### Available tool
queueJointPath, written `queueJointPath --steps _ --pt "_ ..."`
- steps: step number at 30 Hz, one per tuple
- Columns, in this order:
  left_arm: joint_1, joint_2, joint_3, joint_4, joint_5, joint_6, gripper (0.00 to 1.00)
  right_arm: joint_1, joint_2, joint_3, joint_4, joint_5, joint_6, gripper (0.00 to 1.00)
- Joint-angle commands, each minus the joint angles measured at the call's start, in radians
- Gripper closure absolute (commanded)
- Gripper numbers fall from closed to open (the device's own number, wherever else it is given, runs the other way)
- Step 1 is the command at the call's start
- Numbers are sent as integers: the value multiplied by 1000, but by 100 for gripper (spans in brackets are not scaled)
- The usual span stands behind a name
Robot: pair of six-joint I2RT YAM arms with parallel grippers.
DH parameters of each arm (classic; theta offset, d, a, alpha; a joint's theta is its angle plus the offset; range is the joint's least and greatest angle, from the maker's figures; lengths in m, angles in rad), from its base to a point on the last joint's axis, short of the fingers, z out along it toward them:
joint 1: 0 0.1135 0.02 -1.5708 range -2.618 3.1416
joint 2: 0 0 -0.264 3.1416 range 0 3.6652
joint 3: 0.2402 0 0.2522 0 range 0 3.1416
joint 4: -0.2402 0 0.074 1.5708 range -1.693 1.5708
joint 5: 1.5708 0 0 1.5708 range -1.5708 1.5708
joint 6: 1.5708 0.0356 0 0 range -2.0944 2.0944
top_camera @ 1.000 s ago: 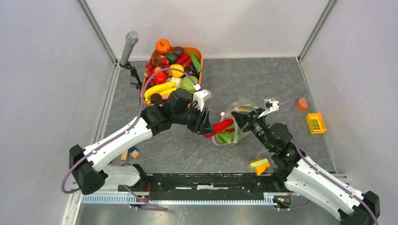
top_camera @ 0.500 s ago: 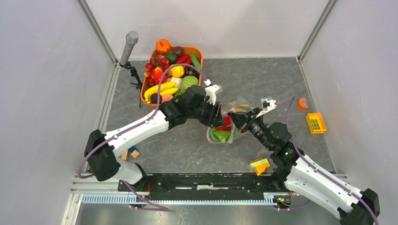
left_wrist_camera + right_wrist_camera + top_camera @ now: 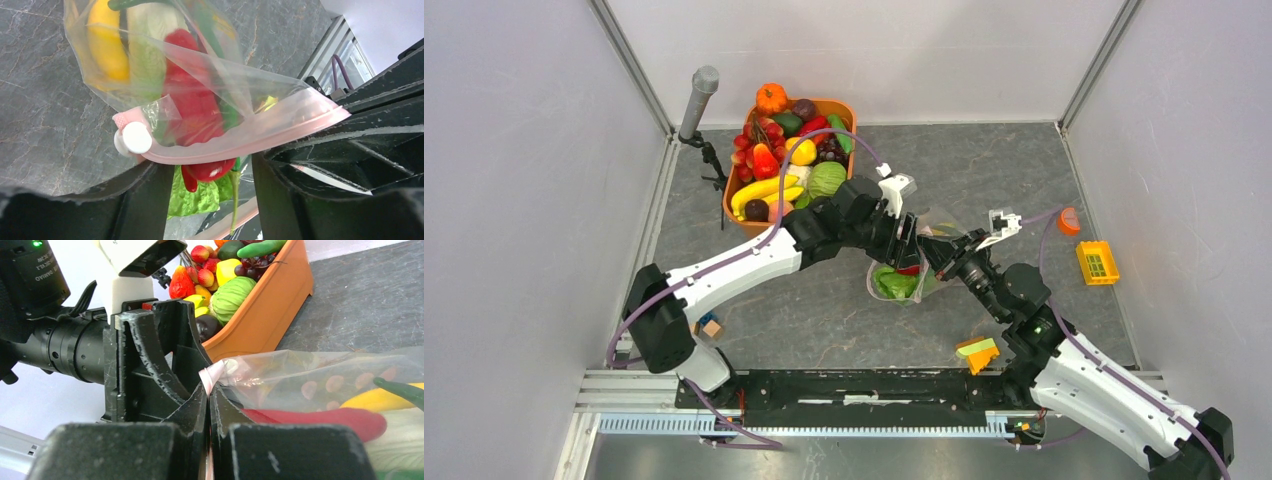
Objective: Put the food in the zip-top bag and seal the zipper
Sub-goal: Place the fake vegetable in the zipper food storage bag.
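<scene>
The clear pink-dotted zip-top bag [image 3: 902,285] lies mid-table, its mouth facing my left gripper [image 3: 210,165]. That gripper is open, its black fingers [image 3: 142,200] apart on either side of the red chili's [image 3: 197,107] near end, which pokes out under the pink zipper [image 3: 240,142]. Inside the bag are a yellow banana [image 3: 105,45], the green-and-white cabbage [image 3: 147,47] and a slim green vegetable [image 3: 400,389]. A white slider [image 3: 132,138] sits at the zipper's left end. My right gripper [image 3: 209,390] is shut on the pink strip at the bag's mouth corner.
An orange tub [image 3: 849,112] heaped with toy produce stands at the back, just behind the left arm. A yellow-orange wedge [image 3: 977,353] lies near the right arm's base. A yellow crate [image 3: 1097,262] sits at the right, wooden blocks [image 3: 709,327] at the near left.
The left arm swung right and carried the red chili into the bag's mouth. Its jaws have widened off the chili. The right gripper kept its hold on the bag.
</scene>
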Motion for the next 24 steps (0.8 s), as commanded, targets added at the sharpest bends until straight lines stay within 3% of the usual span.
queueJointPath --steps 1,9,14,18,20,24 --pt "-5 -75 13 5 -40 20 30 5 -37 -8 35 84 20 95" --pt "-6 -206 -33 -1 -48 50 28 4 -76 -33 11 160 36 94" --pt "-4 -263 -43 -31 -150 86 20 4 -93 -43 6 173 36 94" --pt "0 -265 -16 -89 -368 109 13 3 -97 -41 1 170 33 93" --pt "2 -274 -16 -90 -531 89 1 4 -101 -43 -5 172 33 93" --pt "23 -279 -9 -38 -718 109 0 4 -108 -43 -16 176 33 93"
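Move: The orange bin of vegetables has its middle about 17 cm ahead of the left hand, 23 cm to its left and 14 cm below. The green cabbage in the bin lies some 13 cm ahead, 16 cm left and 9 cm down. The red pepper, just in the bag's mouth, is about 5 cm right, 2 cm ahead and 4 cm down; the bagged lettuce is 6 cm back and 12 cm below. From the right hand, the bin's middle is roughly 16 cm ahead, 26 cm left and 18 cm below. Draw the left gripper up out of the bag's mouth by about 7 cm, leaving the red pepper behind, and ease it left; then swing forward and left towards the orange bin, turning some 20 degrees counter-clockwise and spreading the already parted fingers fully. Keep the right gripper's pinch on the bag's lip and shift it about 3 cm right, turning slightly clockwise. ##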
